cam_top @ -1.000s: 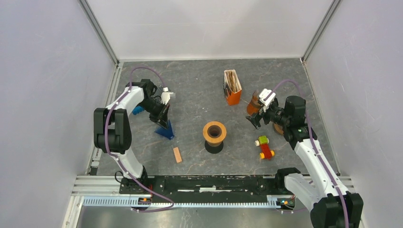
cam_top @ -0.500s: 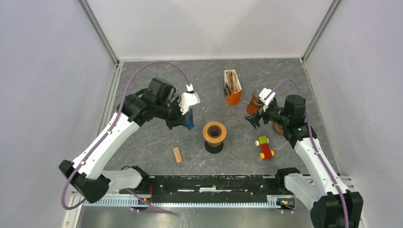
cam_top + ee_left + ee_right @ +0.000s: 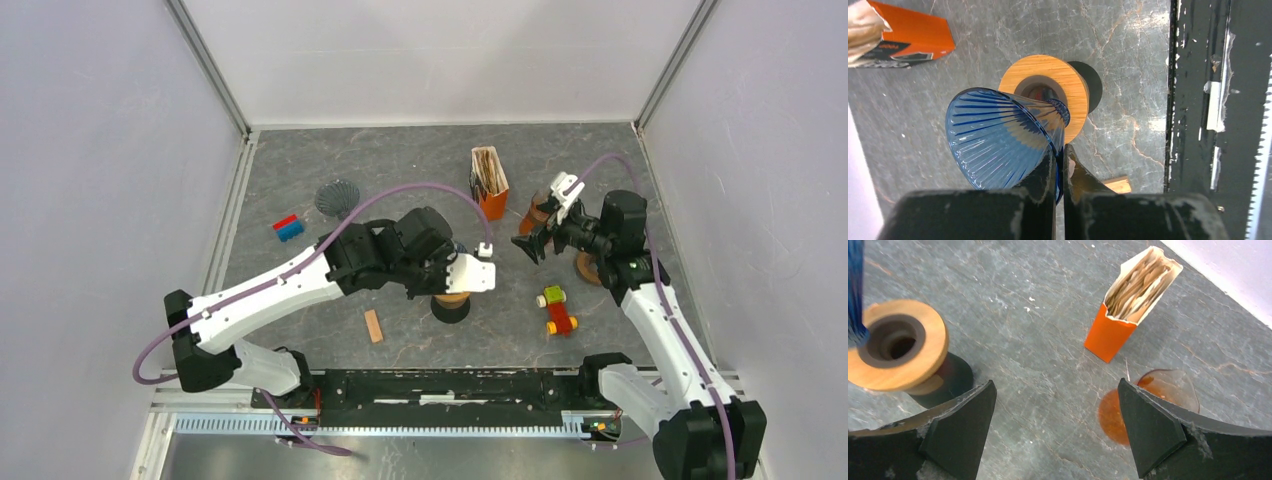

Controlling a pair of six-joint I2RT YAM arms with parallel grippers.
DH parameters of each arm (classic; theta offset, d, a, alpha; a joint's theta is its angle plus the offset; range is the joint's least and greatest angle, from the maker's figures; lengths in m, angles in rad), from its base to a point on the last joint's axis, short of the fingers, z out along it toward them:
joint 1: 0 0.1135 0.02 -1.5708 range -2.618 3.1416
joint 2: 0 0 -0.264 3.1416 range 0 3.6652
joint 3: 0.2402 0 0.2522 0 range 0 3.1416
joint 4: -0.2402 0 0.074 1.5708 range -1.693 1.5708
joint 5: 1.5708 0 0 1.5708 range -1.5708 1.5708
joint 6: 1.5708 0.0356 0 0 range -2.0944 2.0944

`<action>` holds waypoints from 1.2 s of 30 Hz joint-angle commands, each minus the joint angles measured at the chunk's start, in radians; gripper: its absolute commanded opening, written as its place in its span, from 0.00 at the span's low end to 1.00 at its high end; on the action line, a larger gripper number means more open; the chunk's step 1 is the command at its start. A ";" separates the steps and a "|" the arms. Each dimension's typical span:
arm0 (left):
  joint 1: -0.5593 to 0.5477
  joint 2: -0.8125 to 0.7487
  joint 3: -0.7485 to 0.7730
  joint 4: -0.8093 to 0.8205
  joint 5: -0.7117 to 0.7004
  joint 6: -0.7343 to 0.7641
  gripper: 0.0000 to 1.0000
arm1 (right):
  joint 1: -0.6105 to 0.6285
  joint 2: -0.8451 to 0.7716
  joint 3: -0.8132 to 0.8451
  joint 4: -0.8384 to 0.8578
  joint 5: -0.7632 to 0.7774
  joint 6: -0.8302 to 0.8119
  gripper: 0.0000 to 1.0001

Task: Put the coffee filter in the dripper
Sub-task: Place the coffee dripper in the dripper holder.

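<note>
My left gripper (image 3: 1060, 156) is shut on the rim of a blue ribbed glass dripper (image 3: 998, 132). It holds the dripper tilted just above the wooden ring stand (image 3: 1070, 82). In the top view the left wrist (image 3: 455, 268) covers the stand (image 3: 450, 306), and the dripper is almost hidden. Brown paper coffee filters (image 3: 1140, 282) stand in an open orange box (image 3: 1110, 332) at the back, also seen as the box (image 3: 489, 185). My right gripper (image 3: 1055, 386) is open and empty over bare table, between the stand (image 3: 898, 345) and the box.
An orange glass (image 3: 1148, 407) lies by my right finger. A dark ribbed cone (image 3: 337, 197) and a blue-red block (image 3: 288, 227) sit at the back left. A small wooden block (image 3: 373, 325) and a coloured toy (image 3: 556, 310) lie near the front.
My left arm has swung from the left side to the middle, carrying the blue dripper over the wooden stand. The right gripper has shifted slightly and stays open.
</note>
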 commanded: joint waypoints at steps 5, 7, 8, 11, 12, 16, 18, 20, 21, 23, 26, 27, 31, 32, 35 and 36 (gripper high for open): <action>-0.038 -0.049 -0.048 0.134 -0.044 0.194 0.02 | 0.020 0.173 0.264 -0.048 -0.147 0.162 0.83; -0.041 -0.056 -0.073 0.142 -0.045 0.208 0.02 | 0.045 0.203 0.325 -0.103 -0.152 0.148 0.80; -0.040 -0.060 -0.086 0.154 -0.047 0.215 0.02 | 0.056 0.216 0.354 -0.123 -0.150 0.142 0.79; -0.044 -0.070 -0.118 0.184 -0.064 0.235 0.02 | 0.096 0.248 0.408 -0.184 -0.145 0.121 0.78; -0.044 -0.066 -0.119 0.185 -0.067 0.241 0.02 | 0.109 0.256 0.418 -0.193 -0.145 0.113 0.78; -0.056 -0.053 -0.117 0.184 -0.082 0.259 0.02 | 0.166 0.289 0.445 -0.225 -0.122 0.094 0.79; -0.062 -0.048 -0.113 0.183 -0.104 0.258 0.02 | 0.185 0.306 0.452 -0.230 -0.115 0.092 0.79; -0.067 -0.041 -0.109 0.180 -0.110 0.260 0.02 | 0.206 0.331 0.479 -0.262 -0.122 0.083 0.79; -0.071 -0.038 -0.106 0.177 -0.114 0.260 0.02 | 0.220 0.345 0.499 -0.282 -0.120 0.071 0.79; -0.076 -0.027 -0.099 0.172 -0.119 0.263 0.02 | 0.240 0.358 0.527 -0.302 -0.107 0.062 0.78; -0.089 -0.012 -0.095 0.171 -0.135 0.269 0.02 | 0.252 0.367 0.542 -0.308 -0.106 0.064 0.76; -0.092 -0.010 -0.096 0.171 -0.139 0.272 0.02 | 0.255 0.367 0.540 -0.307 -0.108 0.064 0.75; -0.097 -0.008 -0.102 0.171 -0.150 0.276 0.02 | 0.269 0.367 0.529 -0.303 -0.106 0.069 0.73; -0.098 -0.007 -0.104 0.172 -0.152 0.276 0.02 | 0.271 0.365 0.527 -0.303 -0.103 0.069 0.73; -0.097 -0.006 -0.112 0.172 -0.156 0.271 0.02 | 0.286 0.364 0.522 -0.310 -0.090 0.059 0.69; -0.097 -0.007 -0.113 0.172 -0.156 0.272 0.02 | 0.292 0.367 0.522 -0.314 -0.090 0.054 0.68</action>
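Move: The left hand already pinches the dripper by its rim; the dripper holder's ring lies about 5 cm ahead, 5 cm right and 9 cm below it. The filter box is some 27 cm ahead and 14 cm right. From the empty, open right hand, the dripper is about 16 cm left, 4 cm back and 3 cm lower; the carafe stands 8 cm ahead and 3 cm right, the filter box 18 cm ahead and 8 cm left. Right hand swings about 10 cm left and up, narrowing, towards the dripper the left lowers towards the holder. ##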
